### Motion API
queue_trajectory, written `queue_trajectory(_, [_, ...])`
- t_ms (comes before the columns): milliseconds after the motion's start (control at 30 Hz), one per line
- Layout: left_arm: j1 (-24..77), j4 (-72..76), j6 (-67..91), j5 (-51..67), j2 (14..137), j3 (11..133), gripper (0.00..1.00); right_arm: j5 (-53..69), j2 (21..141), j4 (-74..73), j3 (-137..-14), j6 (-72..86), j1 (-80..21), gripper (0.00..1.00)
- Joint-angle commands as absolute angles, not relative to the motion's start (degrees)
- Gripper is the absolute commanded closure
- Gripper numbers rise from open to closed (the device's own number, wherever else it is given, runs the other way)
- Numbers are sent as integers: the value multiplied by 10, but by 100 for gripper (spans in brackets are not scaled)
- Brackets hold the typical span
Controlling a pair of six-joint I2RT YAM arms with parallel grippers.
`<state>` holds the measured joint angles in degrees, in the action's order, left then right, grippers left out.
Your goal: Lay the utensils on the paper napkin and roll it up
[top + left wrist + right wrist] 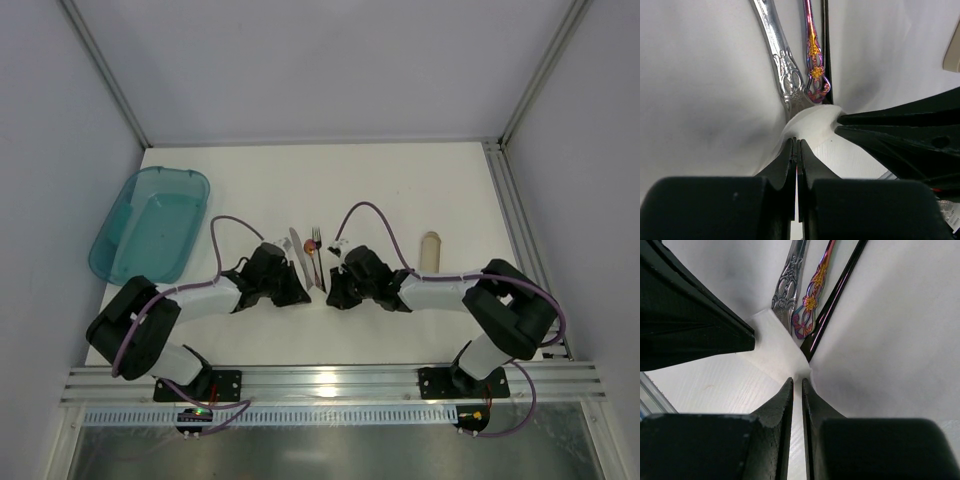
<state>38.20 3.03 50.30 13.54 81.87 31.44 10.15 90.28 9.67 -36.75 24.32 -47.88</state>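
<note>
The utensils lie side by side on the paper napkin [705,75] at mid-table: a pale knife [296,248], a fork [316,243] and an iridescent spoon between. The left wrist view shows a silver handle [785,70], an iridescent purple-gold handle [812,55] and a thin black one [826,45]. The napkin's near edge is folded up over the handle ends [812,125]. My left gripper [796,141] is shut on that raised edge. My right gripper [796,381] faces it, jaws nearly together, pinching the same fold [775,342]. In the top view both grippers [303,297] [332,297] meet just below the utensils.
A translucent teal tub [150,222] stands at the far left. A beige tube [430,250] lies right of the utensils, behind the right arm. An aluminium rail [330,380] runs along the near edge. Bare table [705,385] shows under the lifted fold.
</note>
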Motion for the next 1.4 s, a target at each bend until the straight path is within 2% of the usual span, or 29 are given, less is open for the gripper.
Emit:
queue_trajectory(0, [385,67,493,143,839,330,99,85,874,71,-374,261,-476,87])
queue_trajectory(167, [385,74,493,139,843,335,99,48,832,17,-385,332,-470,78])
queue_trajectory(300, [385,76,490,139,846,341,99,9,798,-38,-375,447,-444,61])
queue_trajectory(433, [386,79,491,138,853,345,99,-29,778,-38,-361,532,-438,34])
queue_trajectory(533, [386,83,491,141,856,345,100,-47,776,-35,-352,590,-438,28])
queue_trajectory(833, [386,86,490,141,862,344,100,-109,793,-37,-339,710,-460,20])
queue_trajectory(1367, [387,95,496,139,861,332,100,-217,831,-83,-374,835,-500,17])
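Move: The napkin's fold crosses the utensil handles. Its right end is about 4 cm to the right gripper's right, roughly 1 cm ahead and 1 cm lower; from that gripper the fork's middle lies some 10 cm ahead and 2 cm left, the spoon's 8 cm ahead and 3 cm left. The left gripper has the folded corner about 1 cm ahead, 1 cm right and 1 cm below, and the knife's middle some 10 cm ahead and 2 cm left. Keep the left gripper shut and on the folded corner by the handle ends, settling about 1 cm down, then easing 1 cm forward and right. Open the right gripper wide off the fold, lift it some 3.5 cm while swinging about 5 cm right and 2 cm forward, then sink 2 cm over the fold's right end, turning the wrist nearly 60 degrees clockwise throughout. ##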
